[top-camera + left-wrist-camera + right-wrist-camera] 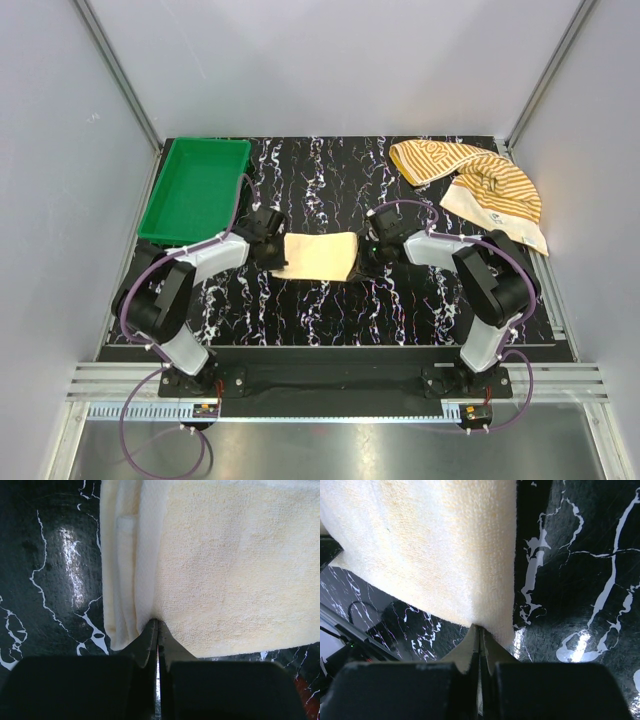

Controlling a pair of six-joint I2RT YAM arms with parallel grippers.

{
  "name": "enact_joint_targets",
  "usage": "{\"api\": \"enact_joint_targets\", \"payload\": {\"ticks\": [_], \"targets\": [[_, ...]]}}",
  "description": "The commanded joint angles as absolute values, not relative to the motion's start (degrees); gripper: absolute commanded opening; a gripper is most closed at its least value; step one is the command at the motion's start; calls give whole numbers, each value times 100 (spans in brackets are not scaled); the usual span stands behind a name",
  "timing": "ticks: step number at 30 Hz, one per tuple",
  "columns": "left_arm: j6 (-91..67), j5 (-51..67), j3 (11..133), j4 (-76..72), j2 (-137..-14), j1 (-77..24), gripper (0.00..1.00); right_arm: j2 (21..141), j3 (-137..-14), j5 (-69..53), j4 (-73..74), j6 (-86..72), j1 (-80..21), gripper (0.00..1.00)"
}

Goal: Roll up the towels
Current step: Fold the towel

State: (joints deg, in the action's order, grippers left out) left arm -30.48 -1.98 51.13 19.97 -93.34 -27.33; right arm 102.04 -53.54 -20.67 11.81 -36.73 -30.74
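Note:
The pale yellow towel, folded into a thick band, stretches between my two grippers at the middle of the black marbled table. My left gripper is shut on the towel's left end. In the left wrist view the closed tips pinch the near edge of the layered cloth. My right gripper is shut on the right end. The right wrist view shows its tips biting the cloth at a corner that hangs slightly above the table. The striped orange-and-cream towel lies crumpled at the back right.
A green tray sits at the back left corner of the table. Grey walls with metal rails close in the left, right and back sides. The striped towel overlaps the table's right edge.

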Motion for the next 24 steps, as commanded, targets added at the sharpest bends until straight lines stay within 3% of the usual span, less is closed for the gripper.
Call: {"api": "enact_joint_targets", "payload": {"ticks": [1,4,7,8,9,12,14,15,19,24], "targets": [[-2971,-730,5115,2013,-9580,-2610,0,10143,-5238,-1802,1503,-3560,-3076,0],[-2979,-624,5212,2039,-9572,-2610,0,9906,-5369,-1819,1722,-3463,-3076,0],[-2945,-624,5361,2118,-9431,-2619,0,9354,-5650,-1811,2152,-3244,-3076,20],[-2927,-641,5414,2223,-9405,-2619,0,9265,-5747,-1680,2493,-3113,-3076,37],[-2901,-685,5545,2293,-9343,-2619,0,9159,-5913,-1592,2644,-3059,-3076,44],[-2857,-825,5782,2557,-9177,-2663,2,8790,-6099,-1275,3058,-2892,-3041,55],[-2830,-896,5906,2715,-9088,-2742,14,8570,-6082,-1170,3068,-2874,-2936,57],[-2787,-975,6019,2768,-9010,-2786,28,8535,-6012,-1134,3041,-2883,-2875,58],[-2733,-1177,6301,3023,-8930,-3006,53,8700,-5854,-1300,2743,-3006,-2663,57],[-2716,-1204,6425,3313,-8693,-3120,59,9430,-5731,-1564,2110,-3225,-2646,54]]}}
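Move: The folded yellow towel lies flat between the two hands. From the left hand, closed on the near-left corner, its middle is about 7 cm right and 3 cm ahead, just below; from the right hand, closed on the near-right corner, about 7 cm left and 4 cm ahead. The green bin is centred roughly 17 cm left and 17 cm ahead of the left hand; the striped towel is some 26 cm right and 17 cm ahead of the right hand. Upward come both hands, right first: it opens to over half, lets go of the near-right corner, climbs about 9 cm while shifting right and a little forward, then starts sinking beside the towel. The left hand keeps its closed fingers on the near-left corner, easing slightly forward and left, then opens likewise and rises some 6 cm, drifting back right and slightly forward. ##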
